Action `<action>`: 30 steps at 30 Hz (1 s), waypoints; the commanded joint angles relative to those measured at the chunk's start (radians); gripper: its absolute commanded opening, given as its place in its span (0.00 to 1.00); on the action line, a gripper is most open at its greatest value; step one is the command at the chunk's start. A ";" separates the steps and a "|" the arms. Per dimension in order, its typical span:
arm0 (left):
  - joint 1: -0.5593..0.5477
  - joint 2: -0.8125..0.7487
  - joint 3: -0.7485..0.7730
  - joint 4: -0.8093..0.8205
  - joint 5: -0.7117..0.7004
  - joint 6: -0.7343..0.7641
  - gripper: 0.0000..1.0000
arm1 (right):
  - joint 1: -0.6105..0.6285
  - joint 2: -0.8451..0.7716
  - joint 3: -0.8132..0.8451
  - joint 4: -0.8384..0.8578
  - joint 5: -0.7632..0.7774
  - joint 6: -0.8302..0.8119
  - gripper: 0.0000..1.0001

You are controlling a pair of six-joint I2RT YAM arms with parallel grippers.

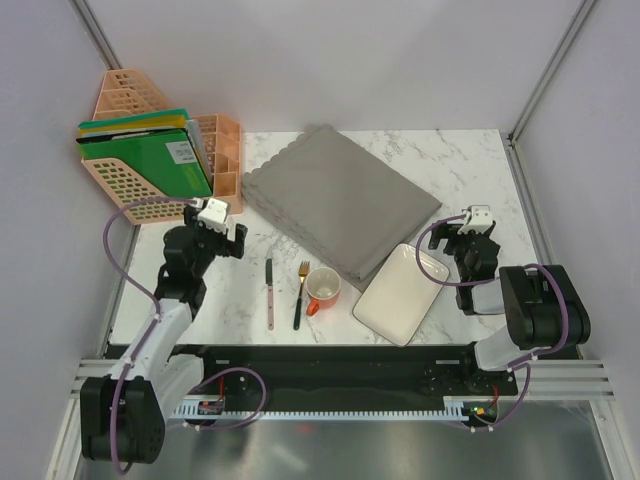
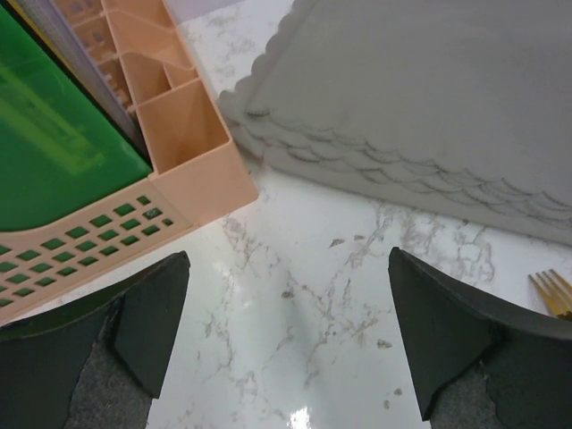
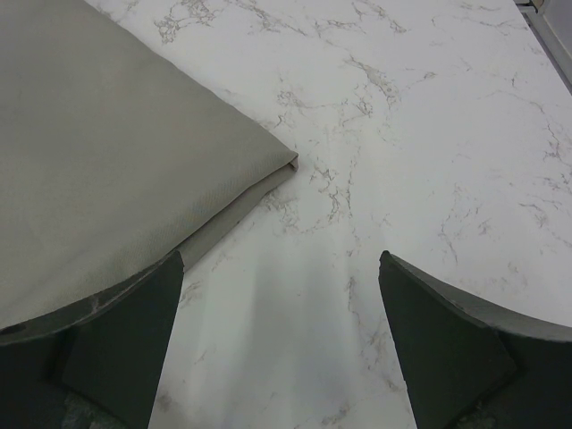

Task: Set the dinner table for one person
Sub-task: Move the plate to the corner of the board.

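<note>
The white marble dinner table (image 1: 470,170) carries a folded grey scallop-edged placemat (image 1: 335,198) at its middle. In front of the placemat lie a knife (image 1: 269,292), a fork (image 1: 300,292), a red mug (image 1: 322,290) and a white rectangular plate (image 1: 402,292). My left gripper (image 1: 218,238) hovers open at the left, over bare marble (image 2: 295,313), nothing between its fingers. My right gripper (image 1: 470,240) stands open at the right, beside the plate; the placemat's corner (image 3: 125,170) lies just beyond its left finger (image 3: 125,340).
A peach mesh organiser (image 1: 215,150) with green folders (image 1: 150,160) stands at the back left, close to my left gripper; its compartments (image 2: 179,125) show in the left wrist view. White walls and metal posts bound the table.
</note>
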 commanded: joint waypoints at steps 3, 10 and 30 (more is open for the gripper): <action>0.001 0.080 0.172 -0.316 -0.106 0.125 1.00 | 0.004 -0.005 0.000 0.028 -0.012 0.010 0.98; 0.001 0.073 0.140 -0.434 -0.069 0.158 1.00 | 0.003 -0.005 0.000 0.028 -0.012 0.010 0.98; 0.006 -0.088 0.154 -0.609 0.169 0.120 1.00 | 0.004 -0.005 0.000 0.026 -0.012 0.010 0.98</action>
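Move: The plate lies far to the left hand's right, some 41 cm, and about 10 cm back, with the table roughly 17 cm below the hand. Between them, the knife lies about 8 cm right and 10 back, the fork 16 right and 10 back, and the cup 22 right and 8 back. From the idle right hand the plate is about 11 cm left, 14 back and 9 below. Towards the knife's side of the table and, more distantly, the plate, the empty left hand first sinks about 8 cm while drawing back and tipping its fingers down nearly 30 degrees. It then climbs again by about 5 cm, swinging right and turning slightly clockwise. The fingers stay wide open; no touch is visible. ##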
